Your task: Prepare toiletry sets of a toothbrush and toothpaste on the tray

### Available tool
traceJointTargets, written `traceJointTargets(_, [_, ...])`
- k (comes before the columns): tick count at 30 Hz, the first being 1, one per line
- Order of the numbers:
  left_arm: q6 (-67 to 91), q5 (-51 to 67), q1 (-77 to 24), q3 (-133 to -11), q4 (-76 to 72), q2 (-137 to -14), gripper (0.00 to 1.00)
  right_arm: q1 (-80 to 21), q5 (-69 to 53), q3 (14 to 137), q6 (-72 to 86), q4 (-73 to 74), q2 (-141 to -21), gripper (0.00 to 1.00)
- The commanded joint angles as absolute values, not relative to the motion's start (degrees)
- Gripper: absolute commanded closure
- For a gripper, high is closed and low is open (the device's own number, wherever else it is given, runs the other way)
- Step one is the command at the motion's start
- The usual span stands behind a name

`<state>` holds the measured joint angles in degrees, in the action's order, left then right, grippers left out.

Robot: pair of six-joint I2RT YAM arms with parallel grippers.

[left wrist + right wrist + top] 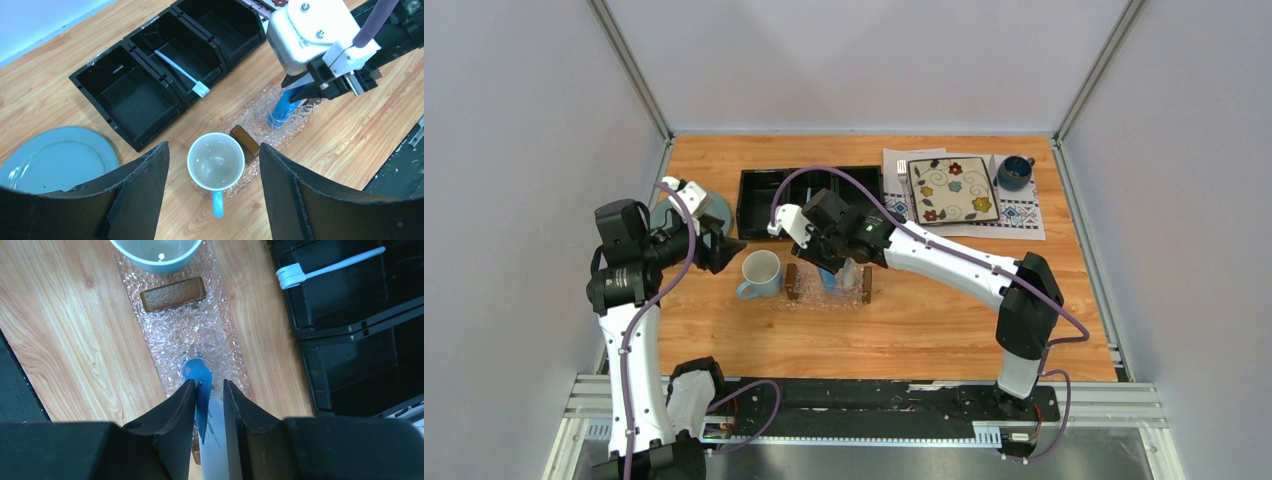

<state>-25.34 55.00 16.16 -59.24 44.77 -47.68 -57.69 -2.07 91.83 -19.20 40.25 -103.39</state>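
Note:
The clear textured tray point(829, 292) with brown end bars lies mid-table; it also shows in the left wrist view point(300, 117) and the right wrist view point(175, 330). My right gripper point(836, 268) point(209, 385) is opening around a blue-and-white toothpaste tube point(200, 390) point(284, 107), standing steeply with its cap end down on the tray. The toothbrush point(180, 74) point(330, 264) lies in the middle compartment of the black organizer point(759, 195). My left gripper point(722, 245) point(212, 146) is open and empty, above a white-and-blue mug point(216, 162).
The mug point(761, 272) stands at the tray's left end, over its edge. A teal plate point(55, 155) lies at the far left. A floral square plate point(952, 188) on a placemat and a dark blue cup point(1014, 172) sit at the back right.

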Motion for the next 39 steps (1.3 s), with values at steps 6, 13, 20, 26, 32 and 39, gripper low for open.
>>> traceJointTargets(6, [-27.95, 57.13, 16.61, -60.38, 44.91, -47.11, 0.26, -58.01, -0.09, 97.82, -19.69, 41.57, -99.93, 0.65])
traceJointTargets(13, [-28.21, 57.22, 16.61, -60.82, 45.18, -47.20, 0.26, -58.09, 5.80, 100.72, -19.69, 45.34, -97.91, 0.53])
traceJointTargets(20, [-27.95, 57.74, 16.61, -60.91, 44.83, -47.46, 0.26, -57.75, 9.22, 98.35, -18.72, 47.81, -94.75, 0.44])
traceJointTargets(26, [-27.33, 58.45, 16.61, -61.00, 44.65, -47.90, 0.26, -56.16, 10.28, 97.73, -16.97, 49.57, -94.22, 0.40])
traceJointTargets(32, [-27.68, 58.89, 16.61, -61.00, 45.26, -47.81, 0.26, -55.02, 8.26, 97.47, -15.30, 51.33, -94.74, 0.39])
traceJointTargets(39, [-28.56, 58.97, 16.70, -60.82, 46.14, -47.55, 0.25, -54.23, 6.51, 96.07, -14.50, 51.42, -95.01, 0.39])
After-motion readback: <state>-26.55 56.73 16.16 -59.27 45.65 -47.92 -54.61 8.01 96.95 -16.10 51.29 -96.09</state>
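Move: The blue toothpaste, which the right hand still straddles near its tail end, has its middle about 4 cm below that hand, straight under it. The white toothpaste leans some 5 cm to the hand's right, at much the same depth; the mug stands about 14 cm to its left and 6 cm lower. The toothbrush lies in the black box, roughly 18 cm ahead, 6 cm left and 9 cm down. From the left hand the blue toothpaste is about 17 cm right, 2 cm ahead and 16 cm below. Upward first: the right hand rises about 8 cm off the blue toothpaste's tail, its fingers spreading from part open to well over half, so that they come free of the tube. From midway in the climb it also swings some 6 cm right, past the white toothpaste's upper end, turning roughly 10 degrees clockwise and sinking slightly at the end. ##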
